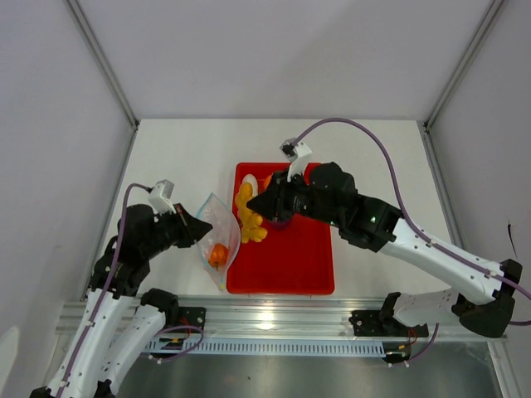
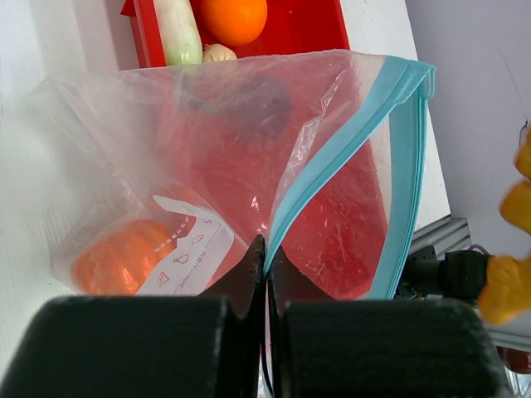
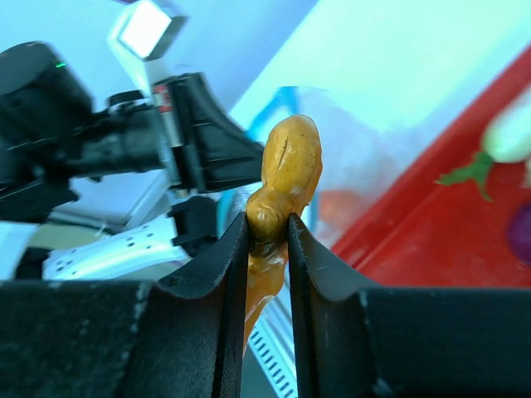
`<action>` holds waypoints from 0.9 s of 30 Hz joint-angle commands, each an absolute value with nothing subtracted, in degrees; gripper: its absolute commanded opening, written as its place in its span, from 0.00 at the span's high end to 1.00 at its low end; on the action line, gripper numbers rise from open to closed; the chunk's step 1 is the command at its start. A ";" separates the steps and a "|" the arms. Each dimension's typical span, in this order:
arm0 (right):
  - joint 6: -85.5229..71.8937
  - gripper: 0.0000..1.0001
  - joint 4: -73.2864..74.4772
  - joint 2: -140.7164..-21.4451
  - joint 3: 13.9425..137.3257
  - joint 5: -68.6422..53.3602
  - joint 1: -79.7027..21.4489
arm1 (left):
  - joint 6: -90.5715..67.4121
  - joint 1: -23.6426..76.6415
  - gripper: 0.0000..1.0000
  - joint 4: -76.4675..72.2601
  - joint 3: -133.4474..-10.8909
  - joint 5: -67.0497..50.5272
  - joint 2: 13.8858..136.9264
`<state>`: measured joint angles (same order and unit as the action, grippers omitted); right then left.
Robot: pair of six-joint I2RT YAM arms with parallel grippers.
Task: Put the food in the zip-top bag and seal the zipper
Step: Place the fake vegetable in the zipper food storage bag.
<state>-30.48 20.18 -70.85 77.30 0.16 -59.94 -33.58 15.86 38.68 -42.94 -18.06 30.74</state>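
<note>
The clear zip-top bag point(image 1: 221, 234) lies at the red tray's left edge, its mouth held open. My left gripper point(image 1: 199, 228) is shut on one lip of its blue zipper point(image 2: 332, 157). The orange pumpkin point(image 2: 116, 261) sits inside the bag point(image 2: 207, 157). My right gripper point(image 1: 259, 207) is shut on the yellow ginger point(image 3: 288, 174), held above the tray's left rim beside the bag mouth. The ginger also shows in the top view point(image 1: 249, 222). The white radish point(image 2: 178, 33), orange point(image 2: 234, 18) and garlic point(image 2: 218, 52) lie in the tray. The purple onion point(image 3: 523, 236) shows at the right wrist view's edge.
The red tray point(image 1: 290, 265) sits at the table's middle front. A metal rail point(image 1: 274, 319) runs along the near edge between the arm bases. Grey walls close in both sides. The right arm reaches across over the tray.
</note>
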 commanded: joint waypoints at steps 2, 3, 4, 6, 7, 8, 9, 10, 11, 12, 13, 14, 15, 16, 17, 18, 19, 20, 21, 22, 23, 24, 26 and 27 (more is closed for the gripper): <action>-31.64 0.94 14.16 -72.59 80.07 -3.25 -63.44 | -34.63 16.00 0.99 37.62 -44.21 -18.90 31.03; -31.64 0.93 13.63 -72.77 80.16 -3.16 -63.98 | -34.63 16.00 0.99 37.70 -44.30 -18.72 31.20; -31.73 0.94 12.58 -73.12 80.07 -2.99 -64.59 | -34.63 16.00 0.99 37.71 -44.47 -18.81 31.29; -32.16 0.94 12.31 -74.00 80.51 -3.42 -65.21 | -34.72 16.00 0.99 37.71 -44.56 -18.81 31.46; -32.60 0.94 11.87 -74.44 80.68 -3.69 -65.21 | -34.72 16.00 0.99 37.71 -44.65 -18.81 31.46; -32.69 0.93 11.78 -75.23 80.68 -3.69 -65.56 | -34.80 16.00 0.99 37.62 -44.65 -18.98 31.46; -32.70 0.94 11.52 -75.67 80.68 -3.08 -65.74 | -34.89 16.00 0.99 37.53 -44.74 -19.25 31.46; -32.87 0.94 11.86 -76.20 80.77 -2.47 -65.83 | -34.98 16.00 0.99 37.53 -45.00 -19.34 31.38; -33.13 0.94 12.39 -77.42 81.03 -1.76 -65.92 | -35.07 16.00 0.99 37.53 -44.65 -19.42 31.29; -33.13 0.94 12.65 -78.13 81.38 -1.06 -65.92 | -35.24 16.00 1.00 37.44 -44.56 -19.51 31.20; -33.13 0.94 13.00 -78.83 81.47 -0.01 -66.09 | -35.33 16.00 0.99 37.53 -44.73 -19.51 30.94; -33.40 0.94 13.18 -80.14 81.56 1.83 -66.18 | -35.51 16.00 1.00 37.53 -44.74 -19.60 30.85; -33.57 0.94 13.18 -80.77 81.65 2.72 -66.44 | -35.51 16.00 0.99 37.53 -44.65 -19.69 30.76; -33.84 0.94 13.44 -81.55 81.91 4.29 -66.45 | -35.59 16.00 1.00 37.53 -44.82 -19.86 30.76; -34.45 0.94 13.71 -83.04 82.18 4.83 -66.36 | -35.60 16.00 1.00 37.44 -44.82 -19.95 30.59; -34.63 0.91 13.28 -83.84 82.35 5.09 -66.36 | -35.60 16.00 0.99 37.53 -44.82 -20.04 30.59; -34.63 0.86 13.10 -84.54 82.79 5.01 -66.44 | -35.60 16.00 0.99 37.70 -44.74 -20.13 30.59; -34.72 0.77 13.36 -85.33 83.23 5.71 -66.62 | -35.42 16.00 1.00 37.79 -44.91 -19.95 30.59; -34.72 0.59 13.88 -86.82 83.84 6.15 -66.71 | -35.42 16.00 0.99 37.88 -45.00 -19.95 30.59; -34.28 0.52 15.28 -87.53 85.41 6.24 -66.97 | -35.25 16.00 0.99 38.14 -45.17 -19.95 30.59; -34.02 0.47 16.16 -88.24 86.13 6.85 -67.23 | -35.16 16.00 0.99 38.23 -45.26 -19.86 30.59; -33.49 0.37 17.13 -88.85 86.65 7.29 -67.41 | -35.07 16.00 0.99 38.32 -45.35 -19.78 30.50; -32.96 0.32 17.31 -88.77 87.27 7.82 -68.11 | -34.98 16.00 0.99 38.41 -45.18 -19.69 30.32; -32.87 0.28 17.23 -88.60 87.28 7.82 -68.20 | -34.98 16.00 1.00 38.41 -45.18 -19.69 30.32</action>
<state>-33.89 16.95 -89.27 83.50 5.21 -67.11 -34.61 15.86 38.68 -43.09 -18.72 30.94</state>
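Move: My right hand holds the yellow ginger high up; the bag's open mouth lies about 8 cm to its left, 2 cm back and some 12 cm below. The orange pumpkin, already in the bag, is about 10 cm left, 1 cm ahead and 24 cm down. The red tray's middle is roughly 6 cm right, 10 cm ahead and 27 cm below. From my left hand, pinching the rim, the mouth's middle is about 4 cm right, 3 cm back and 1 cm lower. I carry the ginger left with my right hand, about 9 cm in all, drawing back some 3 cm on the way, then coming forward again while sinking about 7 cm to the bag's mouth. There, at the end, I spread the fingers and let go of the ginger. My left hand stays put, still pinching the rim to hold the bag open. ##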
